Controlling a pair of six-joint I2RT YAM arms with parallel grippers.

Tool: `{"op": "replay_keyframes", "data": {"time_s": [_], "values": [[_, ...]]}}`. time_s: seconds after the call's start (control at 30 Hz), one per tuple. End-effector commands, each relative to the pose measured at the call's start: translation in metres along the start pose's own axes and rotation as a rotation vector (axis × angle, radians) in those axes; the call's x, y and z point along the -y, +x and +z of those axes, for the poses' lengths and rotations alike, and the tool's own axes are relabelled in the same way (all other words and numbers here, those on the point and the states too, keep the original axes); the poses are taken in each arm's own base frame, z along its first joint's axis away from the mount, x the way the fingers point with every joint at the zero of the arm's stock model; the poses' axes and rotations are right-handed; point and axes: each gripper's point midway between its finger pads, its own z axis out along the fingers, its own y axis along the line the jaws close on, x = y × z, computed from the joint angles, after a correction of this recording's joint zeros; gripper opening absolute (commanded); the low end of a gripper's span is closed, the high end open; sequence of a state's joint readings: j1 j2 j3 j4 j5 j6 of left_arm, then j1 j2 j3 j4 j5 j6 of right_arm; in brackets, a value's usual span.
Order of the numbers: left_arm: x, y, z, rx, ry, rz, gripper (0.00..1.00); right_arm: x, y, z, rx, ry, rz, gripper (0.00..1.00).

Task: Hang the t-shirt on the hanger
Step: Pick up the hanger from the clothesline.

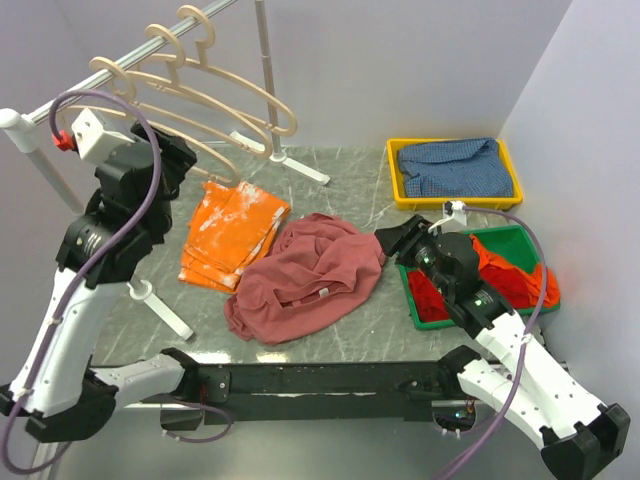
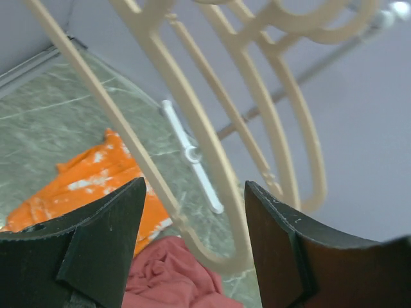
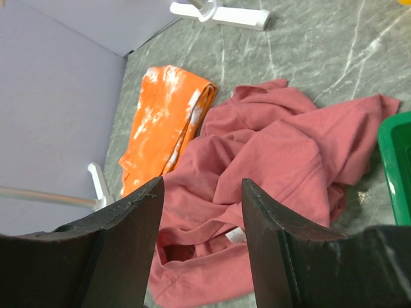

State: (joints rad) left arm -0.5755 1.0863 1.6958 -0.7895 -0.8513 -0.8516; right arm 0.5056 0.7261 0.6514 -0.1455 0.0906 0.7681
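The dusty-rose t-shirt point(image 1: 305, 275) lies crumpled on the marble table, its neck opening and white tag point(image 3: 236, 235) facing the near edge. Three beige hangers point(image 1: 200, 100) hang from the rail at the back left. My left gripper point(image 1: 185, 150) is raised beside them, open. In the left wrist view the rounded shoulder end of the nearest hanger point(image 2: 225, 262) shows between the fingers of my left gripper point(image 2: 194, 186), untouched. My right gripper point(image 3: 202, 183) hovers open over the shirt's right side point(image 1: 395, 240), holding nothing.
A folded orange cloth with white marks point(image 1: 232, 232) lies left of the shirt. A yellow bin point(image 1: 395, 175) with a blue garment stands at the back right. A green bin point(image 1: 520, 238) with a red-orange garment sits under my right arm. The rack's white feet point(image 1: 165, 312) rest on the table.
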Motion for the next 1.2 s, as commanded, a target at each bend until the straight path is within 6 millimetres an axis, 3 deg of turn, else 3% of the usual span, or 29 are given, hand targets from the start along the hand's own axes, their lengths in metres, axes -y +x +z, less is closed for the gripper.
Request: {"op": "replay_keyframes", "data": {"time_s": [0.0, 0.07, 0.13, 0.17, 0.33, 0.63, 0.77, 0.93, 1.17], "values": [[0.003, -0.009, 0.018, -0.028, 0.054, -0.042, 0.69, -0.021, -0.020, -0.005, 0.041, -0.055, -0.003, 0.60], [0.013, -0.007, 0.025, -0.052, 0.104, -0.055, 0.69, -0.022, -0.021, -0.006, 0.041, -0.057, -0.006, 0.60], [0.011, -0.008, 0.036, -0.048, 0.117, -0.064, 0.68, -0.023, -0.022, -0.006, 0.042, -0.059, -0.009, 0.60], [0.020, -0.008, 0.037, -0.060, 0.170, -0.074, 0.68, -0.023, -0.022, -0.006, 0.044, -0.059, -0.011, 0.60], [0.009, 0.005, 0.060, -0.109, 0.153, -0.087, 0.63, -0.026, -0.025, -0.006, 0.045, -0.064, -0.015, 0.61], [0.007, 0.015, 0.072, -0.131, 0.194, -0.135, 0.54, -0.029, -0.025, -0.005, 0.041, -0.075, -0.024, 0.63], [0.012, 0.006, 0.067, -0.100, 0.230, -0.146, 0.46, -0.030, -0.025, -0.005, 0.040, -0.078, -0.024, 0.63], [0.019, -0.007, 0.061, -0.070, 0.254, -0.134, 0.27, -0.031, -0.027, -0.005, 0.044, -0.080, -0.025, 0.64], [0.023, -0.020, 0.046, -0.044, 0.287, -0.130, 0.18, -0.032, -0.027, -0.005, 0.045, -0.081, -0.022, 0.64]]}}
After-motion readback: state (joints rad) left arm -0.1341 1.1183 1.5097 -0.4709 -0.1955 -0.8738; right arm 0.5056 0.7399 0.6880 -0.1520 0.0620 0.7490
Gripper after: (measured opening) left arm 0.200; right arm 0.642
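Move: The nearest hanger's right shoulder is about 8 cm ahead of the left hand, 1 cm to its left and 2 cm below. The second hanger's right shoulder is roughly 13 cm ahead and 5 cm right, the third's some 17 cm ahead and 9 cm right, both near hand height. From the right hand, the nearest shoulder is about 10 cm ahead, 38 cm left and 20 cm up. The left hand reaches about 7 cm forward and closes its fingers at the nearest hanger's right shoulder. ##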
